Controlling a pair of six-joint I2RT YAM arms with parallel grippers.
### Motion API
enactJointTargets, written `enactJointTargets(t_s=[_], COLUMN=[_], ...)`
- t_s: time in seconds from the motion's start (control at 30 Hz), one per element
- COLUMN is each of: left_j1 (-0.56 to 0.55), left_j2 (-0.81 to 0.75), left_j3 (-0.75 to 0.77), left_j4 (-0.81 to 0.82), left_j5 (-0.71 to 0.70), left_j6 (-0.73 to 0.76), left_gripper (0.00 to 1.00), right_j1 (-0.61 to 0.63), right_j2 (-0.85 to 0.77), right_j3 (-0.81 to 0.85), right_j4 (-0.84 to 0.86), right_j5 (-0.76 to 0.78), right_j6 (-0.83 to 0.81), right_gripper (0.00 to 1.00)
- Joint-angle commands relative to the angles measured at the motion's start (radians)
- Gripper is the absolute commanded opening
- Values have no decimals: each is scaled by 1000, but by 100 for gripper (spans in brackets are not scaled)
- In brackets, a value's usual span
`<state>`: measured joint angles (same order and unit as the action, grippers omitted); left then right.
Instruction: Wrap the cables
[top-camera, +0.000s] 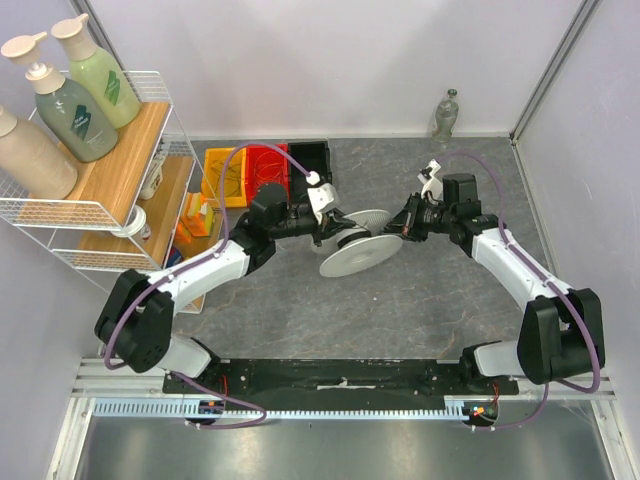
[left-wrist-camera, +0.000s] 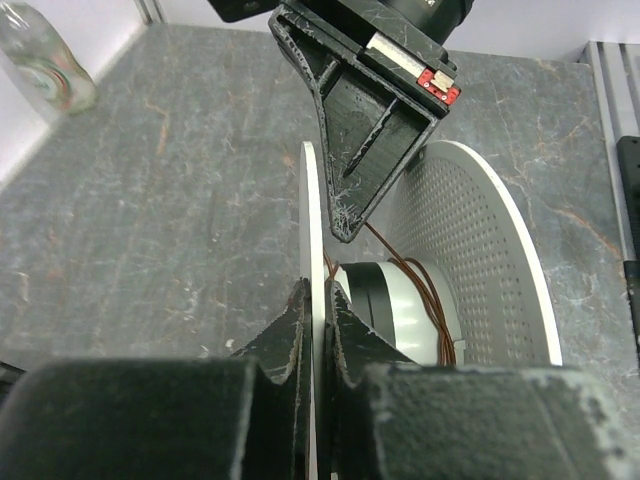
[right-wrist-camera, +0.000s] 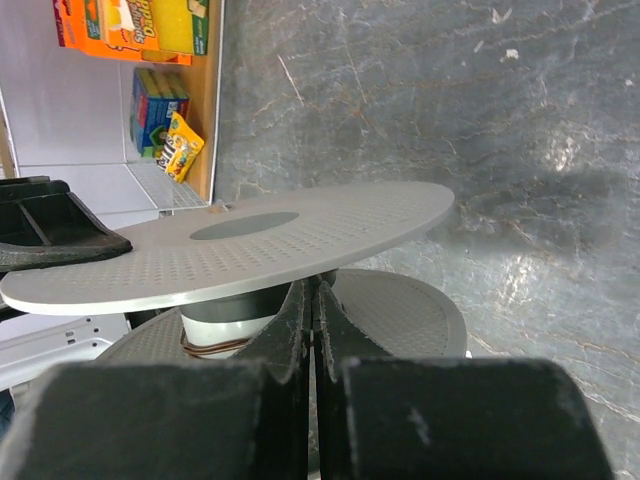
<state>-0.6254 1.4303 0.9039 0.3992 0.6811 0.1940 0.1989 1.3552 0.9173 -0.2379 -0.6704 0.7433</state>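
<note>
A white round spool with perforated flanges hangs tilted over the table's middle, between both arms. My left gripper is shut on the thin edge of one flange. The cable shows as a very thin brownish wire, with a few turns round the hub. One strand runs up to the tip of my right gripper. In the right wrist view my right gripper is shut just under the upper flange, with the cable pinched between its fingertips. The windings show at the hub's base.
A wire shelf with pump bottles stands at the far left. Orange, red and black bins sit behind the left arm. A clear plastic bottle stands at the back wall. Snack boxes lie on the shelf.
</note>
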Motion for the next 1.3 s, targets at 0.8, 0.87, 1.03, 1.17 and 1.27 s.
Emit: enactJointTargets(t_s=[0.8,0.87,1.03,1.17,1.27], left_j1=[98,108,133,147,153], left_j2=[272,301,357,401,430], left_j3=[223,246,296,328,346], left_j4=[3,-3,-6,-8,-8], left_j5=[236,247,270,290,298], left_j6=[-396,-419,-469,-507,-519], left_gripper=[2,2,2,2,2], right_j1=[-193,-193,-223,-228,-228], right_j2=[111,91,53,16,-7], right_j3=[55,60,57,40,25], right_j4=[-66,-67,-90,-95,-100], right_j5=[94,94,65,26,-21], right_j6=[-160,-168,-246,-307,-357], right_gripper=[30,36,57,71,76])
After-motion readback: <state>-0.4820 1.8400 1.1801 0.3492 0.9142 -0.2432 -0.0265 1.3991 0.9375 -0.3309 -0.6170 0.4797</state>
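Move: The left hand still grips the far flange of the spool by its left rim, with the spool's middle about 6 cm to its right, 2 cm back and 3 cm lower. The right fingertips, shut on the cable between the flanges, have that middle some 8 cm to their left, 2 cm back and 3 cm below. From the left hand, the black basket lies about 15 cm ahead and 4 cm left, the red basket 15 cm ahead and 15 cm left, both some 16 cm lower. Downward first: both hands sink together about 5 cm, the left keeping its pinch on the flange and tipping the spool. Then the right fingers open wide, let go of the cable and draw off rightward some 7 cm and a little forward, finally rising. Meanwhile the left carries the spool forward about 5 cm, lifting briefly before sinking again, its tipping reaching some 35 degrees in all. ##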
